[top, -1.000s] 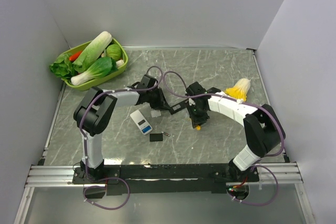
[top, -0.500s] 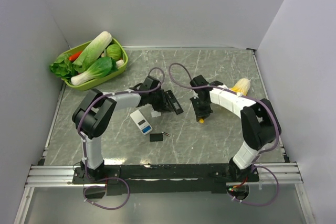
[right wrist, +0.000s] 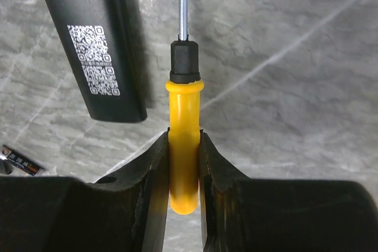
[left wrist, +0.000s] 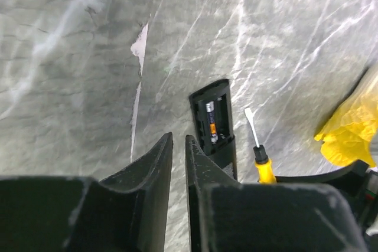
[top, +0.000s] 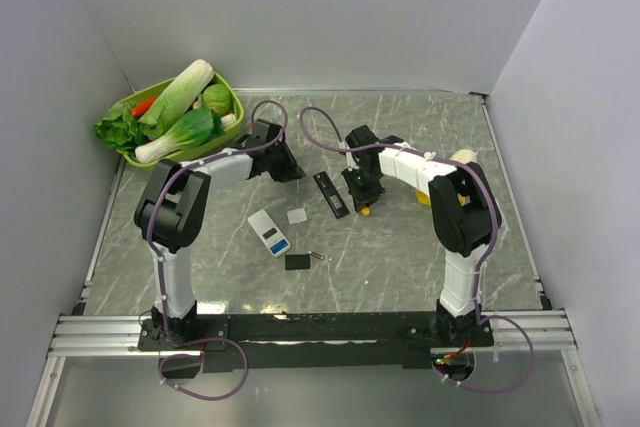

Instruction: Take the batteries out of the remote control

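The black remote control (top: pixel 332 194) lies flat mid-table with its back up and its battery compartment open. One of the batteries (left wrist: pixel 212 128), with an orange band, sits inside the remote control (left wrist: pixel 211 116). A loose battery (top: pixel 316 256) lies on the table nearer the arms, also seen as the battery (right wrist: pixel 20 162). My right gripper (top: pixel 362 187) is shut on a yellow-handled screwdriver (right wrist: pixel 184 146), just right of the remote control (right wrist: pixel 94 45). My left gripper (left wrist: pixel 179 137) hovers back from the remote, jaws almost together with nothing between them; in the top view this left gripper (top: pixel 287 164) is up-left of it.
A white device (top: pixel 268 232), a small white cover (top: pixel 297 215) and a black cover (top: pixel 296 261) lie left of and nearer than the remote. A green basket (top: pixel 233 97) of vegetables stands at the far left. A yellow-white cabbage (top: pixel 460 159) lies partly hidden by my right arm.
My left gripper has pulled back up-left, away from the remote, which now lies alone on the table. My right gripper has carried the screwdriver farther back beside the remote.
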Tool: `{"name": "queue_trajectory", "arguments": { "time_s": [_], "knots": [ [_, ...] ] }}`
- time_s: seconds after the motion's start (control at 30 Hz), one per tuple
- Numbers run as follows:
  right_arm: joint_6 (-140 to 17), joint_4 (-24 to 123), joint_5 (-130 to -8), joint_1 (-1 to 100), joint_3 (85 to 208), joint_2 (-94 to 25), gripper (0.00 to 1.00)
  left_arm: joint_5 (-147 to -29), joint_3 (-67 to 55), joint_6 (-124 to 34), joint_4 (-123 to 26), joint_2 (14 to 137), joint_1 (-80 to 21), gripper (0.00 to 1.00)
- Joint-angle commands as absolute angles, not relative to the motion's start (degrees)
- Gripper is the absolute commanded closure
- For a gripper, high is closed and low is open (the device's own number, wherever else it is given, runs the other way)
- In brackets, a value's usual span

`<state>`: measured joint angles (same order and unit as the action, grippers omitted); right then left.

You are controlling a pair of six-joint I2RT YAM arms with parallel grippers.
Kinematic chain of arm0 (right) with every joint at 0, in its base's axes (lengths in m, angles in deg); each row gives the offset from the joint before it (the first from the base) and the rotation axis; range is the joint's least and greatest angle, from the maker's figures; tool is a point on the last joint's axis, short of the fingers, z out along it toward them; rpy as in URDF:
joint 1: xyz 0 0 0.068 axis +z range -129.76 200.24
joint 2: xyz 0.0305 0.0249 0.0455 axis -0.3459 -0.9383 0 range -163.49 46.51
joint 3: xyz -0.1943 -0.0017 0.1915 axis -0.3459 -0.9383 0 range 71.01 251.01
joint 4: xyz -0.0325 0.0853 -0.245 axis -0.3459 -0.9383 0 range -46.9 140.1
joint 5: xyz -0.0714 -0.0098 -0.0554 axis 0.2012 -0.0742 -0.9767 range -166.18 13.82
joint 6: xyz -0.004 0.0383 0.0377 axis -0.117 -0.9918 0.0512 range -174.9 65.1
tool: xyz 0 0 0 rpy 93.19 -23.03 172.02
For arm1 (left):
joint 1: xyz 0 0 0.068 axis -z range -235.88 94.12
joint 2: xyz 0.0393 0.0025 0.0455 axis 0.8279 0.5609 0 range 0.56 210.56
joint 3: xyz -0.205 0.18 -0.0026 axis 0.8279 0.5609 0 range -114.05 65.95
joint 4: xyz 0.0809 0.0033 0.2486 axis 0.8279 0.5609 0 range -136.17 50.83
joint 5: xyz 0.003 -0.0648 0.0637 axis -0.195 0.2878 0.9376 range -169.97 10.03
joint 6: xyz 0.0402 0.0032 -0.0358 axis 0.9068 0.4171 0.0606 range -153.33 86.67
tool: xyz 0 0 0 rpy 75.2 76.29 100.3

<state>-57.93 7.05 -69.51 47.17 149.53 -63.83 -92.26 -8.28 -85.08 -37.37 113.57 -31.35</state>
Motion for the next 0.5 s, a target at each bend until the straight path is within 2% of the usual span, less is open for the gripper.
{"name": "queue_trajectory", "arguments": {
  "time_s": [0.0,0.2,0.47],
  "knots": [
    [-55.7,7.73,-65.74,46.69,150.47,-64.23,1.0,-95.17,-10.77,-84.48,-38.43,117.54,-30.66,0.81],
    [-55.43,10.55,-61.95,46.69,144.76,-59.41,1.0,-102.63,-10.25,-84.05,-43.35,119.56,-29.78,0.83],
    [-55.69,12.92,-60.27,46.78,137.63,-52.19,1.0,-105.28,-8.41,-84.75,-44.24,119.92,-26.88,0.83]
  ]
}}
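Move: The remote control lies with its open battery compartment at the far end. Its middle is about 10 cm right of the left hand, 6 cm back and 5 cm lower. A small white card sits roughly 12 cm back from that hand, almost level sideways. From the right hand, which already holds the screwdriver, the remote's middle is about 11 cm left, 3 cm ahead and 2 cm down; the loose battery lies some 17 cm back and 15 cm left. Down about 3 cm first, then right by some 4.5 cm and a little back, the left hand brings its nearly shut fingers to the remote's left edge beside the compartment, turning about 10 degrees clockwise; contact can't be made out. The right hand keeps its grip on the screwdriver, edges left, then draws back about 3.5 cm, its tilt bringing the shaft in alongside the remote's right edge. ##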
